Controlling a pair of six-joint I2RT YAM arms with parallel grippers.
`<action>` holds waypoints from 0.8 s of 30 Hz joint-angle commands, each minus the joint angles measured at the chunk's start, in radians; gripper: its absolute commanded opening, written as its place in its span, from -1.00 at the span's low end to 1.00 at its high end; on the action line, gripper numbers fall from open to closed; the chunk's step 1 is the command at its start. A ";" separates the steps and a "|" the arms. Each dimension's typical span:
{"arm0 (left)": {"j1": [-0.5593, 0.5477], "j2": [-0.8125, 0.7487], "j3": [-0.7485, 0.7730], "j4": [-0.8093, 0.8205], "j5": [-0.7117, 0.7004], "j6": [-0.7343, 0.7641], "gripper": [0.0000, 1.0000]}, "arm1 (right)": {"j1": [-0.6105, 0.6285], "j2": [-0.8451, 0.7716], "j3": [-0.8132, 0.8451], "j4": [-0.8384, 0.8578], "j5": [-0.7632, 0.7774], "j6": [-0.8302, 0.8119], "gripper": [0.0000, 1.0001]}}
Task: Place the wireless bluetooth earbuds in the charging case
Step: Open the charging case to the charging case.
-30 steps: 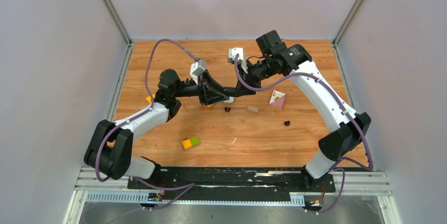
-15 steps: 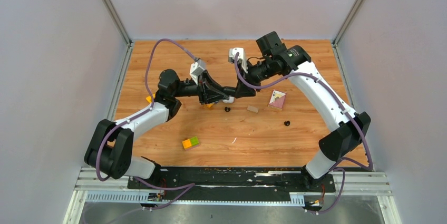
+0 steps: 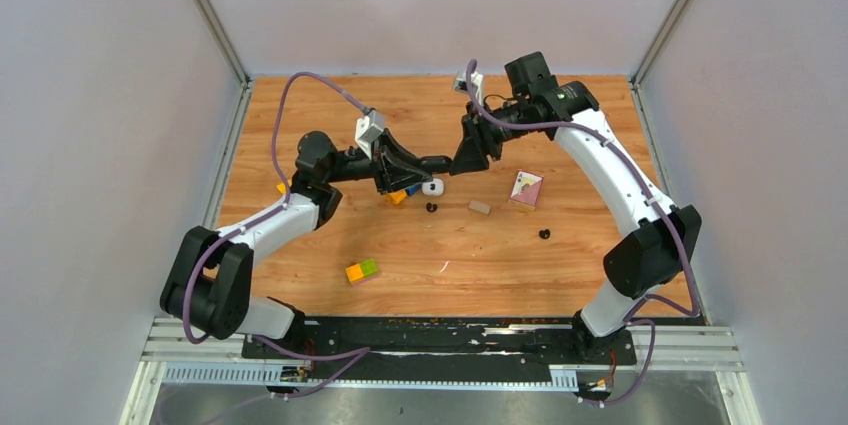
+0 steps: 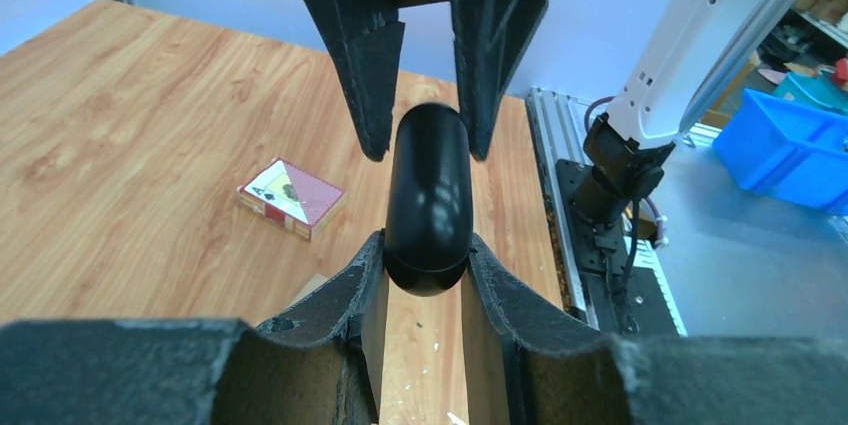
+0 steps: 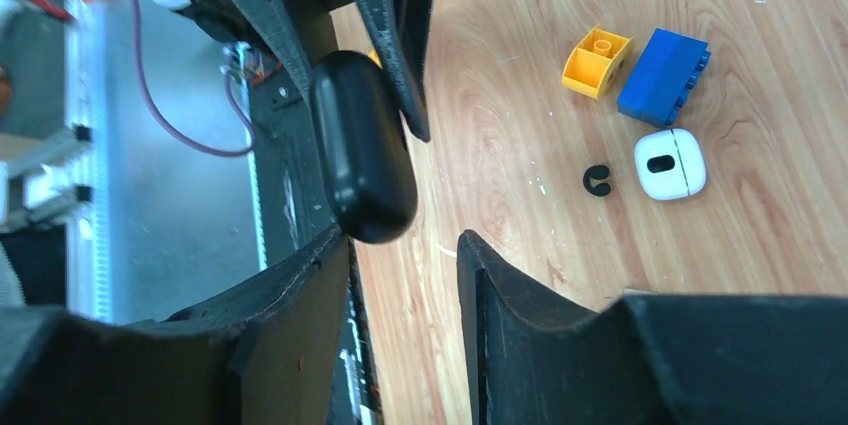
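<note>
A glossy black charging case (image 4: 428, 200), closed, is held off the table with my left gripper (image 4: 425, 255) shut on its near end. In the top view the black case (image 3: 436, 161) pokes out of the left gripper (image 3: 415, 167) toward my right gripper (image 3: 468, 155). The right gripper (image 5: 405, 240) is open, and the case's tip (image 5: 362, 150) lies just off its left finger. One black earbud (image 5: 597, 180) lies on the wood beside a white closed case (image 5: 670, 164). The top view shows that earbud (image 3: 431, 208) and a second one (image 3: 544, 234).
A yellow brick (image 5: 597, 60) and a blue brick (image 5: 663, 75) lie by the white case (image 3: 432, 187). Also on the table are a small wooden block (image 3: 480, 207), a red card deck (image 3: 526, 188), an orange-green block (image 3: 362, 270) and a thin white sliver (image 3: 443, 266).
My right gripper has opened and moved only a little, staying close to the black case's tip. The left gripper has shut on the case and keeps it. The white case is now uncovered.
</note>
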 commanded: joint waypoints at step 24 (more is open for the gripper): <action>-0.002 -0.001 0.025 -0.012 0.017 0.043 -1.00 | -0.004 0.011 0.050 0.052 -0.031 -0.067 0.37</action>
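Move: The left fingers already hold the closed black charging case, its middle about 3 cm right of that hand. From the free right hand it lies some 5 cm left, 2 cm back and 1 cm lower. Down on the table, roughly 25 cm below, the white case is about 13 cm ahead and 13 cm left of the right hand, with the small black earbuds 5 cm nearer the robot than that white case. Right hand arcs about 3 cm forward and 2 cm up, opens wider, then returns back-left towards the left-held case. ##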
